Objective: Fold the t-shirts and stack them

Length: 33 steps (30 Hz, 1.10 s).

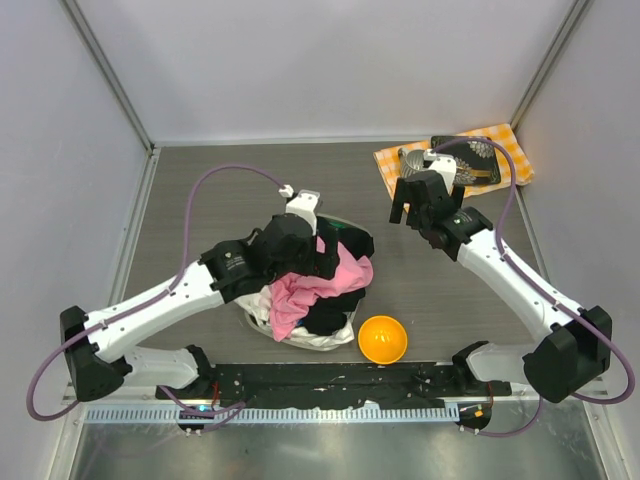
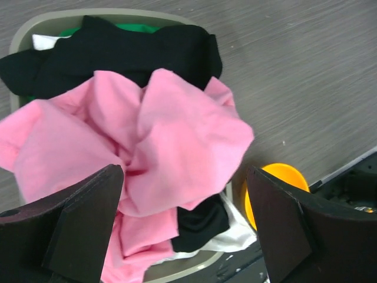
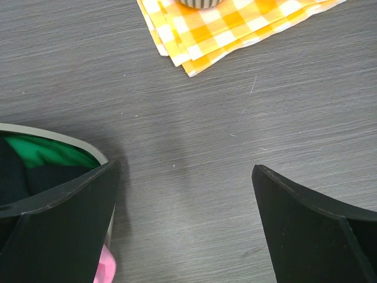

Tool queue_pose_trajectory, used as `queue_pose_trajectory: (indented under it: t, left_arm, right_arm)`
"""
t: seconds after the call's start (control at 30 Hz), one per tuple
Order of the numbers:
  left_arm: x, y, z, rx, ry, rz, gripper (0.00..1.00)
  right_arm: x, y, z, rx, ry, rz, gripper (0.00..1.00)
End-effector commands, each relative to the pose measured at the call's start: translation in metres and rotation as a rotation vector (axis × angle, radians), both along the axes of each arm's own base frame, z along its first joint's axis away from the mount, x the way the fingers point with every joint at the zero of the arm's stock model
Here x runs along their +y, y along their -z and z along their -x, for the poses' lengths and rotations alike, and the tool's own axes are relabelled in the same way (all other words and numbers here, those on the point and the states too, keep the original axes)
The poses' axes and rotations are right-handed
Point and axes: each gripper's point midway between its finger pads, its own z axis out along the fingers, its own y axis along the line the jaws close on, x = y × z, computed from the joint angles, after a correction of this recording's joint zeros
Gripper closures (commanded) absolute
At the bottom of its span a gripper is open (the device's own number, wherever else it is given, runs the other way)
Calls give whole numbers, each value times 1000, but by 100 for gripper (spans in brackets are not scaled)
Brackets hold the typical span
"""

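A crumpled bright pink t-shirt [image 2: 177,130] lies on top of a pile in a grey basket [image 2: 118,13]. A black t-shirt [image 2: 118,53] sits behind it, and a white t-shirt [image 2: 238,236] shows under the pile's near edge. From above, the pink t-shirt [image 1: 305,288] spills over the basket's front. My left gripper [image 2: 185,227] hangs open just above the pink cloth, with nothing between its fingers; in the top view this left gripper [image 1: 322,262] is over the pile. My right gripper [image 3: 185,227] is open over bare table, right of the basket [image 3: 59,137].
An orange bowl [image 1: 382,339] stands on the table just right of the basket's front. An orange-and-yellow checked cloth [image 1: 455,160] with dark items on it lies at the back right. Something green [image 3: 47,153] lines the basket. Walls enclose the table on three sides.
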Motion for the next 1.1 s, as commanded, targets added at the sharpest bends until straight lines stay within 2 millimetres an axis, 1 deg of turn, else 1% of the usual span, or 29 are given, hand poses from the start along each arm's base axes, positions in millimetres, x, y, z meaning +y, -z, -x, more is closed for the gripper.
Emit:
queue_pose_trajectory:
  t: [0.0, 0.07, 0.1, 0.17, 0.2, 0.23, 0.27, 0.3, 0.33, 0.37, 0.43, 0.47, 0.53, 0.57, 0.63, 0.67, 0.7, 0.77, 0.8, 0.87, 0.93, 0.97, 1.0, 1.03, 1.07]
  left_arm:
    - [-11, 17, 7, 19, -57, -58, 10]
    - [-19, 32, 11, 42, -60, -74, 10]
    - [-26, 49, 16, 71, -41, -104, 10]
    - [-41, 59, 19, 80, -20, -100, 11]
    - [-53, 65, 26, 85, 10, -101, 11]
    - [-64, 75, 29, 93, 28, -112, 11]
    - [-71, 79, 31, 92, 39, -123, 11]
    - [-84, 74, 37, 79, 64, -114, 11]
    - [-91, 87, 40, 93, 76, -146, 11]
    - [-101, 83, 42, 91, 91, -133, 11]
    - [-112, 90, 50, 104, 115, -143, 11]
    - [-119, 96, 55, 111, 129, -154, 11]
    - [-124, 104, 58, 122, 130, -156, 11]
    - [-126, 114, 61, 136, 136, -171, 11]
    - [-127, 123, 61, 146, 129, -171, 11]
    - [-124, 134, 62, 154, 128, -192, 11]
    - [-124, 139, 62, 155, 126, -197, 11]
    - [-117, 152, 61, 162, 104, -232, 11]
    - [-112, 161, 57, 158, 84, -266, 11]
    - [-103, 172, 52, 168, 53, -293, 11]
    - [-97, 179, 47, 172, 32, -301, 11]
    - [-88, 186, 42, 185, 13, -310, 11]
    - [-86, 188, 38, 190, 6, -299, 12]
    - [-79, 193, 37, 204, 4, -306, 12]
    - [-73, 195, 31, 214, -16, -303, 12]
  right_arm:
    - [5, -11, -2, -39, -4, -32, 0]
    - [3, -9, 0, -30, 1, -22, 0]
    - [2, -9, 1, -29, 4, -21, 0]
    - [1, -8, 3, -22, 5, -15, 0]
    - [0, -8, 4, -21, 11, -11, 0]
    - [-2, -9, 5, -23, 15, -11, 0]
    - [-2, -9, 6, -24, 15, -11, 0]
    - [-3, -9, 7, -23, 16, -6, 0]
    - [-4, -10, 7, -24, 18, -4, 0]
    - [-6, -11, 8, -26, 22, 3, 0]
    - [-10, -10, 10, -22, 31, 17, 0]
    - [-11, -10, 10, -23, 35, 19, 0]
    - [-12, -9, 11, -17, 34, 24, 0]
    - [-11, -9, 11, -17, 32, 21, 0]
    - [-9, -7, 11, -10, 28, 20, 0]
    - [-9, -6, 10, -8, 28, 18, 0]
    - [-8, -5, 11, -4, 26, 20, 0]
    - [-9, -6, 11, -6, 28, 22, 0]
    - [-9, -5, 10, -5, 30, 20, 0]
    - [-9, -5, 10, -4, 28, 20, 0]
    - [-9, -6, 11, -6, 29, 18, 0]
    - [-9, -6, 10, -7, 29, 18, 0]
    - [-9, -6, 11, -6, 29, 18, 0]
    - [-9, -6, 11, -7, 30, 18, 0]
    - [-9, -6, 10, -7, 28, 19, 0]
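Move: The pink t-shirt lies heaped in the grey basket under the left hand: its middle is some 3 cm back, 1 cm to the right and about 13 cm below. A black shirt lies beyond it, some 8 cm ahead of the hand and 4 cm right; the orange bowl stands about 13 cm back and 16 cm right, roughly 20 cm down. From the idle right hand the pink t-shirt lies some 25 cm left, 14 cm back and 11 cm lower. The pink t-shirt's right-hand fold, by the basket rim next to the bowl, is what the left hand drops to: about 16 cm down and 10 cm right, drawing back some 5 cm on the way, then easing a little forward at the end. The wrist rolls its left side up roughly 15 degrees; the fingers stay wide open, the left one slipping in under the pink cloth. ##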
